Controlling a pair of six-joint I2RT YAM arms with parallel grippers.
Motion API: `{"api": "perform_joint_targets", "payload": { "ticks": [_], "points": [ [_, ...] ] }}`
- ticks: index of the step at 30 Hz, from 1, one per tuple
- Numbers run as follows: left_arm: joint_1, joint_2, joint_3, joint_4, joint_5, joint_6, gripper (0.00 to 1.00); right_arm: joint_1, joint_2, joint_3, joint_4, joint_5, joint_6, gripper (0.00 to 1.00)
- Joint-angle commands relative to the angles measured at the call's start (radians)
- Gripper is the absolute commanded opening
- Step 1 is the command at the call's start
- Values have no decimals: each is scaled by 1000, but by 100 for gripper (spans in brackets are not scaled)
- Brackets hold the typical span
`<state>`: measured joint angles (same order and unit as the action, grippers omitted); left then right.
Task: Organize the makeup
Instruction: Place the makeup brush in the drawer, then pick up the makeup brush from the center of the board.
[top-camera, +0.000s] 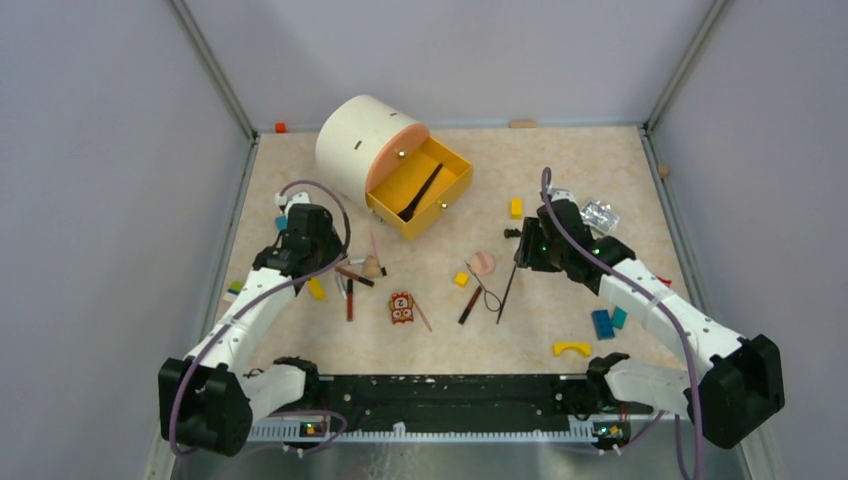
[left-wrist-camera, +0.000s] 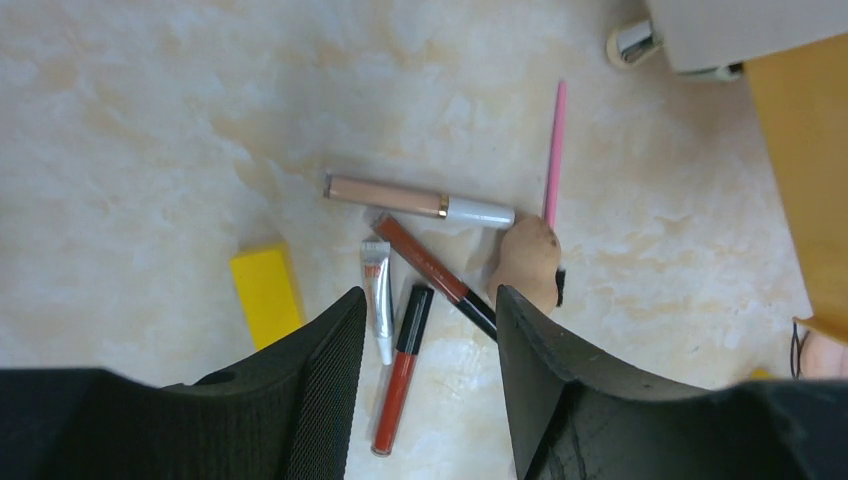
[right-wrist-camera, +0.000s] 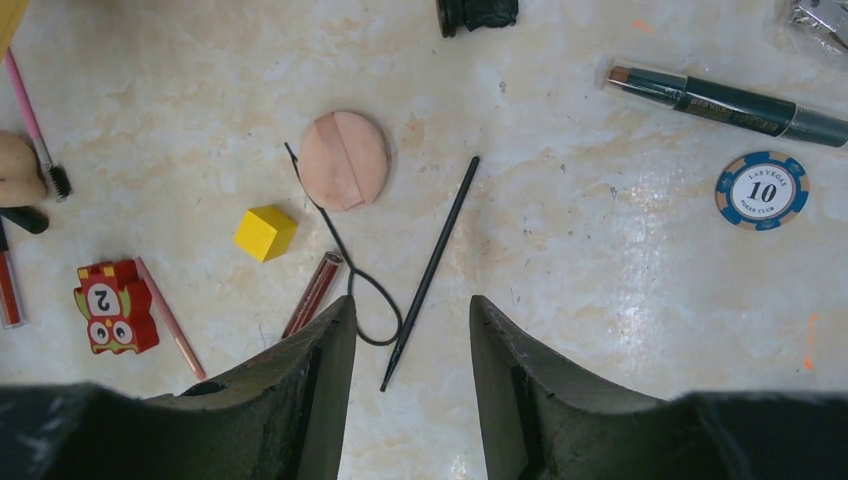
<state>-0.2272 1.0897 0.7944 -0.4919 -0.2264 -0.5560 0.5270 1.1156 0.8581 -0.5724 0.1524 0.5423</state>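
Note:
My left gripper (left-wrist-camera: 430, 292) is open above a cluster of makeup (top-camera: 355, 275): a red lip gloss (left-wrist-camera: 400, 385), a silver tube (left-wrist-camera: 377, 290), a brown-red pencil (left-wrist-camera: 435, 275), a peach tube (left-wrist-camera: 415, 198), a pink stick (left-wrist-camera: 554, 150) and a tan sponge (left-wrist-camera: 528, 260). My right gripper (right-wrist-camera: 411, 299) is open above a thin black stick (right-wrist-camera: 432, 268) and a black wire loop (right-wrist-camera: 360, 290). A round peach puff (right-wrist-camera: 343, 160), a brown-red tube (right-wrist-camera: 312, 293) and a pink pencil (right-wrist-camera: 170, 318) lie nearby. A black brush (top-camera: 422, 192) lies in the yellow drawer (top-camera: 455, 185).
The white round organizer (top-camera: 355, 145) stands at the back left with its drawer pulled open. A red toy figure (right-wrist-camera: 115, 305), yellow blocks (right-wrist-camera: 265, 232), a poker chip (right-wrist-camera: 762, 190), a dark green pen (right-wrist-camera: 730, 105) and blue blocks (top-camera: 605, 322) are scattered around.

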Motion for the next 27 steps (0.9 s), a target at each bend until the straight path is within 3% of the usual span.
{"api": "perform_joint_targets", "payload": {
  "ticks": [1,12,17,27],
  "points": [
    [20,6,-32,95,117,-40,56,-7,-5,13,16,11,-15,45],
    [20,91,-45,133,174,7,52,-7,23,9,43,-27,-5,45],
    [2,136,-96,308,289,36,52,-7,23,5,46,-49,-5,45],
    [-38,380,48,414,150,62,51,-6,0,-10,41,-51,0,45]
  ]
}}
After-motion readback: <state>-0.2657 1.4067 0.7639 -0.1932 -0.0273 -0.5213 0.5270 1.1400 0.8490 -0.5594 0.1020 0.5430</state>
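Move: The pink makeup brush lies about 5 cm ahead of the empty left hand, 7 cm to its right and some 11 cm below. The sponge sits about 1 cm ahead and 5 cm right, the pale lip gloss 4 cm straight ahead, both on the table. The open yellow drawer's middle is roughly 18 cm ahead and 17 cm right. From the right hand the brush is about 9 cm ahead and 31 cm left. Down and to the right, the left hand sinks about 6.5 cm and shifts nearly as far rightward, past the lip gloss towards the pink brush and sponge, adding some 3.5 cm forward, mostly late on. It turns about 10 degrees clockwise on the way; the fingers stay roughly half open, touching nothing. ##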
